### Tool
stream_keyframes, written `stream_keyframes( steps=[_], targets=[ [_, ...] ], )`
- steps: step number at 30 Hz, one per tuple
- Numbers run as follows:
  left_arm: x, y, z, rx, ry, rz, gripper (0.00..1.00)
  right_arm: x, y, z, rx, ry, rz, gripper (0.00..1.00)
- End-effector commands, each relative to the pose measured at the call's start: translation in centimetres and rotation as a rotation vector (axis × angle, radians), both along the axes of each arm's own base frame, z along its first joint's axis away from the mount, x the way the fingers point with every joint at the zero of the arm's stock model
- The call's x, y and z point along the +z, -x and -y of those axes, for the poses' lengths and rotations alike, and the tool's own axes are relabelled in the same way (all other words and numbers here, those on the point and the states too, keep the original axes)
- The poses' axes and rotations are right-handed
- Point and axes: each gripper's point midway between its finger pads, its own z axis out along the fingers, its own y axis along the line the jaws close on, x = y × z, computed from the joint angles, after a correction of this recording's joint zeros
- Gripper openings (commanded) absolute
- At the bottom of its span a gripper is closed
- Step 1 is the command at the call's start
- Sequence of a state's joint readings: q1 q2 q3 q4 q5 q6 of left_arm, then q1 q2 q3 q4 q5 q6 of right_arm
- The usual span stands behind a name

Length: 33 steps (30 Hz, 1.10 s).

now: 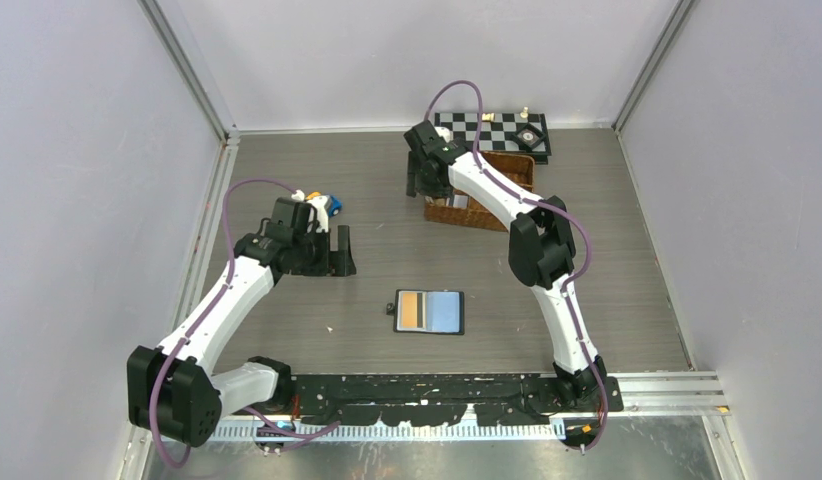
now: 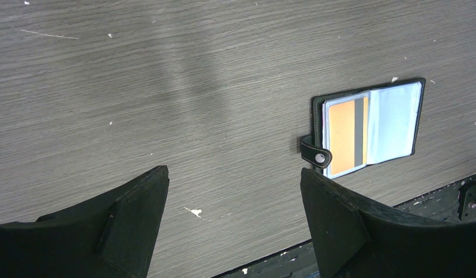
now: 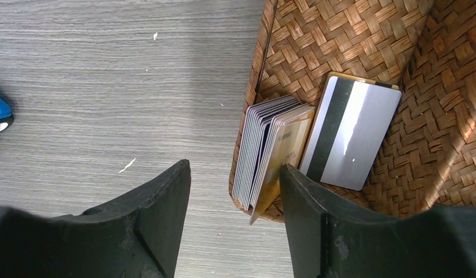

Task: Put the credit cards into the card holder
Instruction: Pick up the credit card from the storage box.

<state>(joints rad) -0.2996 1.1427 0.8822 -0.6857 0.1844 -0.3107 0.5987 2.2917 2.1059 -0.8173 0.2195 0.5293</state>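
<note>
The card holder (image 1: 428, 311) lies open flat on the table, black with an orange card in its left sleeve and a pale blue sleeve on the right; the left wrist view shows it too (image 2: 368, 127). Several credit cards (image 3: 264, 147) stand on edge in a corner of the wicker basket (image 3: 340, 40), with a gold card (image 3: 285, 153) and a silver striped card (image 3: 351, 130) beside them. My right gripper (image 3: 234, 174) is open and straddles the basket wall and the stack, its right finger close against the gold card. My left gripper (image 2: 234, 191) hovers open over bare table, left of the card holder.
The wicker basket (image 1: 487, 195) stands at the back, next to a chessboard (image 1: 497, 130) with a few pieces. A small blue and white toy (image 1: 322, 205) sits behind my left gripper (image 1: 344, 250). Walls close in both sides.
</note>
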Motion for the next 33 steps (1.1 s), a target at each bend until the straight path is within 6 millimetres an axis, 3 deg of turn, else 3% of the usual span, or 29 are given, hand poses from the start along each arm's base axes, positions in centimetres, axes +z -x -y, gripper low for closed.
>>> stream_keyframes(
  steps=[1, 11, 23, 33],
  targets=[
    [0.7, -0.5, 0.4, -0.007, 0.022, 0.018, 0.86, 5.8, -0.8, -1.0, 0.000, -0.071, 0.121, 0.61],
    [0.4, -0.4, 0.6, -0.010, 0.028, 0.001, 0.86, 6.1, -0.6, -0.6, -0.003, -0.060, 0.128, 0.49],
    [0.3, -0.3, 0.7, -0.016, 0.034, -0.010, 0.86, 7.2, -0.2, 0.3, -0.021, -0.034, 0.138, 0.22],
    [0.6, -0.3, 0.9, -0.024, 0.045, -0.002, 0.85, 10.2, 1.3, 2.6, -0.043, 0.022, 0.176, 0.08]
  ],
)
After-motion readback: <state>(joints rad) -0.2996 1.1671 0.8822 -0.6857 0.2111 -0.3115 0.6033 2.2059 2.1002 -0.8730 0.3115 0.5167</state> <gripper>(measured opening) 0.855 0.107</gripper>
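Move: The right hand hangs half open over the left compartment of the storage box. The outermost, leaning credit card of the upright stack is about 2 cm to its right, level fore and aft, its middle some 2 cm below. The rest of the stack is 1 cm right and 3 cm below; the striped card lying flat is about 7 cm right, 1 cm ahead, 5 cm below. From the left hand, the leaning card is roughly 21 cm ahead, 24 cm right and 5 cm below. The right hand eases up about 1.5 cm while its fingers close steadily from roughly two-thirds open onto the leaning card at the right of the stack, then shifts some 2 cm to its right as the gap shuts to almost nothing. With the card's upper part pinched upright between the fingertips, the hand rises faster at the end, for about 4 cm upward in all, tipping only a few degrees. ##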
